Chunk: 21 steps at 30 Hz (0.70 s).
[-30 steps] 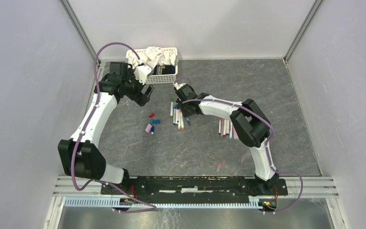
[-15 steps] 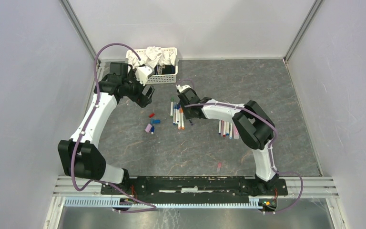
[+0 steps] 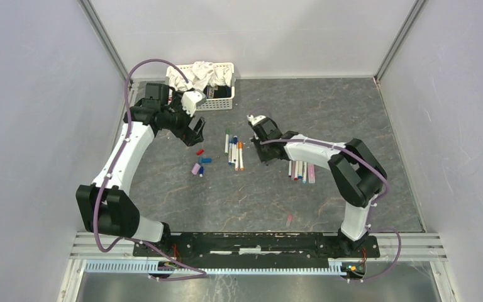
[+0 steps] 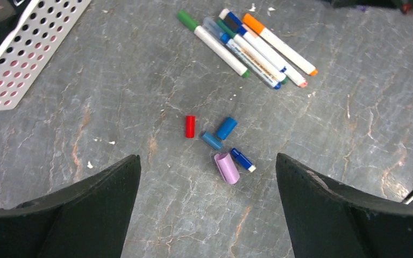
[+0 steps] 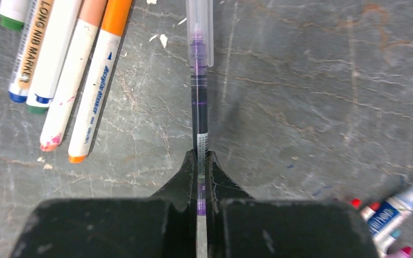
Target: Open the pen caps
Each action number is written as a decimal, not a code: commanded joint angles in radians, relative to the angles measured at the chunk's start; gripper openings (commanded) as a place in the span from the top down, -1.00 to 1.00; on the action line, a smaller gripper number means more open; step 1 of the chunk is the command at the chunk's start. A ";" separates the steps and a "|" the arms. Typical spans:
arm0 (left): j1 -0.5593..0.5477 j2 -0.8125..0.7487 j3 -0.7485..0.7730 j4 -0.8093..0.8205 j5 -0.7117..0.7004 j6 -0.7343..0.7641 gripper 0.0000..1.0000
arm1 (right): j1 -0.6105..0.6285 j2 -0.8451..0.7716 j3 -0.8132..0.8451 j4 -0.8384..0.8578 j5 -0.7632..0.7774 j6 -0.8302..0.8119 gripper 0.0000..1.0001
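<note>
Several loose pen caps lie together on the table: a red cap [image 4: 190, 126], two blue caps [image 4: 226, 128], a lilac cap [image 4: 226, 168] and a dark blue piece [image 4: 242, 159]; they also show in the top view [image 3: 200, 161]. My left gripper [image 4: 207, 160] is open and empty above them [image 3: 195, 129]. A row of white-barrelled pens [image 4: 247, 45] lies beyond the caps. My right gripper [image 5: 201, 157] is shut on a thin purple pen [image 5: 198, 102] with a clear cap [image 5: 200, 32] on its far end, just right of that row [image 3: 261, 139].
A white perforated basket [image 3: 217, 104] with cloths stands at the back, near the left arm, and its wall shows in the left wrist view [image 4: 21, 54]. A second pile of pens [image 3: 300, 170] lies right of centre. A small pink piece [image 3: 289, 219] lies near the front.
My right gripper has moved right, away from the row of pens, with the purple pen in it. My left gripper has shifted slightly right and towards the caps.
</note>
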 commanded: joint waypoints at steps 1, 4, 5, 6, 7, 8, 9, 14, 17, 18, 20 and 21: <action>-0.003 -0.012 0.018 -0.050 0.114 0.101 -1.00 | -0.051 -0.133 0.014 -0.019 -0.132 -0.047 1.00; -0.004 -0.023 -0.006 -0.093 0.218 0.206 -1.00 | -0.084 -0.172 0.026 -0.034 -0.355 -0.079 1.00; -0.006 -0.035 -0.021 -0.101 0.257 0.254 -1.00 | -0.091 -0.185 0.031 -0.037 -0.435 -0.088 1.00; -0.009 -0.056 -0.039 -0.104 0.300 0.309 -1.00 | -0.096 -0.190 0.035 -0.043 -0.534 -0.097 1.00; -0.015 -0.072 -0.054 -0.111 0.326 0.339 -1.00 | -0.098 -0.191 0.039 -0.047 -0.636 -0.102 1.00; -0.028 -0.087 -0.069 -0.121 0.345 0.403 -1.00 | -0.097 -0.187 0.045 -0.056 -0.722 -0.106 1.00; -0.044 -0.101 -0.080 -0.135 0.353 0.449 -1.00 | -0.097 -0.183 0.048 -0.059 -0.827 -0.107 1.00; -0.172 -0.152 -0.143 -0.155 0.298 0.594 -1.00 | -0.079 -0.181 0.029 -0.016 -1.089 -0.089 1.00; -0.247 -0.164 -0.174 -0.138 0.219 0.618 -1.00 | -0.067 -0.174 0.038 -0.015 -1.151 -0.084 1.00; -0.269 -0.163 -0.178 -0.139 0.194 0.628 -0.98 | -0.062 -0.171 0.044 -0.018 -1.160 -0.087 1.00; -0.290 -0.158 -0.185 -0.139 0.170 0.638 -0.94 | -0.055 -0.164 0.049 -0.026 -1.183 -0.091 1.00; -0.294 -0.157 -0.189 -0.139 0.159 0.646 -0.91 | -0.054 -0.159 0.055 -0.035 -1.193 -0.098 1.00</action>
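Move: The capped purple pen is already pinched in my right hand just over the table. Its cap lies some 21 cm right, 4 cm ahead and 18 cm below my open left hand. From my right hand, the left fingers I take the pen to are about 24 cm left, level fore-and-aft and 17 cm up. The orange marker lies 7 cm left of my right hand and the uncapped pens 12 cm right and 4 cm back, all at table height. I keep the pen pinched and raise my right hand off the table, then swing it back and left towards my left hand, about 12 cm up, 12 back and 8 left, rolling and twisting it so the cap turns leftward. My left hand comes back and right to meet it, turning about 45 degrees clockwise, fingers still wide open. ##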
